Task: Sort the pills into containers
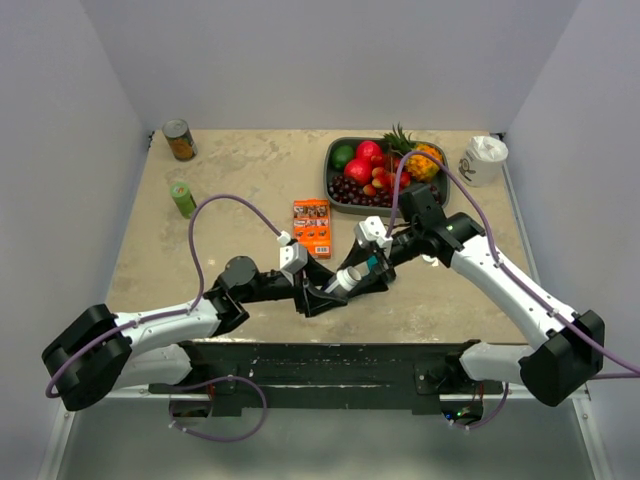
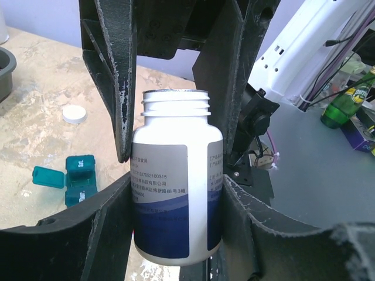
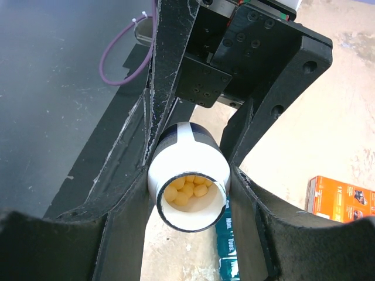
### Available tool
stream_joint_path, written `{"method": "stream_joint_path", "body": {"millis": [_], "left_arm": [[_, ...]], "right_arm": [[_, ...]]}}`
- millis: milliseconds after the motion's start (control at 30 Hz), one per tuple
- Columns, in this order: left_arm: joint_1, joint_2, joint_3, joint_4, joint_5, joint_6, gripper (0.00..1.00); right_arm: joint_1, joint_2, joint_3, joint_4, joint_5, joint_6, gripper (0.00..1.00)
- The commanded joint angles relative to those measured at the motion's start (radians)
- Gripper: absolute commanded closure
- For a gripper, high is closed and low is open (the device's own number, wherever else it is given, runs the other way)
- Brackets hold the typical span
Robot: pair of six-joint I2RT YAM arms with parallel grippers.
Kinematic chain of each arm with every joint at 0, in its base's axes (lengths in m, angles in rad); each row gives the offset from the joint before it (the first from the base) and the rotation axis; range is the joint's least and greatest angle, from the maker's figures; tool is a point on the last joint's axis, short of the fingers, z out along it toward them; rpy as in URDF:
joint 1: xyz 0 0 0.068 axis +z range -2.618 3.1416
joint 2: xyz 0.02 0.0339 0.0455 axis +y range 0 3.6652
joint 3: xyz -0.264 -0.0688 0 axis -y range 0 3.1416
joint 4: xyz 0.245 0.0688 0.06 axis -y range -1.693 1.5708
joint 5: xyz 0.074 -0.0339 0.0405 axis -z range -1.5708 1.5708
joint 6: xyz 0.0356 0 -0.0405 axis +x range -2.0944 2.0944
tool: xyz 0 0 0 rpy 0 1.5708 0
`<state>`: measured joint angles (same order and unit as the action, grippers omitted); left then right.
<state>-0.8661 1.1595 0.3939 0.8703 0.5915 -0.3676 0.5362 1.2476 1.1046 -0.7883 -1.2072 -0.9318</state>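
Observation:
A small white bottle with a blue-purple label is held between both arms above the table, its cap off. My left gripper is shut on its lower body. My right gripper is shut on it near the shoulder. Looking into the bottle's open mouth in the right wrist view, I see several orange-yellow pills inside. The teal containers strip lies on the table just under the bottle. In the left wrist view the containers show one lid flipped open. From above, bottle and grippers meet at table centre.
A white cap lies on the table beyond the strip. A flat orange box sits behind the grippers. A dark tray of fruit is at the back right, beside a white cup. A can and a green bottle stand at the back left.

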Motion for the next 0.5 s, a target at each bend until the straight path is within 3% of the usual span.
{"method": "stream_joint_path", "body": {"millis": [0,33,167,233,367,467], "left_arm": [[0.024,-0.006,0.003,0.058,0.021,0.005,1.00],[0.024,-0.009,0.011,0.043,0.027,0.013,1.00],[0.024,-0.030,0.028,-0.072,0.034,0.088,1.00],[0.024,-0.059,0.011,-0.088,0.012,0.101,1.00],[0.022,-0.130,-0.015,-0.149,-0.051,0.151,1.00],[0.035,-0.207,-0.043,-0.165,-0.143,0.153,1.00]], "right_arm": [[-0.010,-0.034,-0.009,0.066,-0.017,0.080,0.84],[-0.008,-0.034,-0.006,0.070,-0.008,0.088,0.63],[-0.013,-0.053,0.006,0.077,0.041,0.120,0.10],[-0.028,-0.060,0.032,0.064,0.051,0.142,0.01],[-0.093,-0.063,0.106,0.005,0.096,0.145,0.01],[-0.211,-0.076,0.117,-0.002,0.097,0.169,0.01]]}}
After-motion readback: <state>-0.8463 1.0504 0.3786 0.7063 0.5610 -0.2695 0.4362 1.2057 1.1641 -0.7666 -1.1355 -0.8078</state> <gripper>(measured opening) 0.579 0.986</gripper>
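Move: The open pill bottle is between the two hands: its middle lies about 1 cm ahead, 1 to the right and 1 above the left hand, and roughly 1 cm back, 2 to the left and 2 below the right. The teal pill organizer is some 20 cm below, about 5 cm ahead and 3 right of the right hand. The white cap lies at table level, about 11 cm ahead and 20 to its right, the orange box 18 ahead and 9 left. The right fingers, pinching the bottle near its mouth, open wide and let go; that hand then pulls away forward, up and to the right, about 4.5 cm in all, gathering speed and turning some 10 degrees clockwise. The left hand keeps its pinch on the lower bottle, dips about 1.5 cm, then rises partway while drawing about 1.5 cm left. ##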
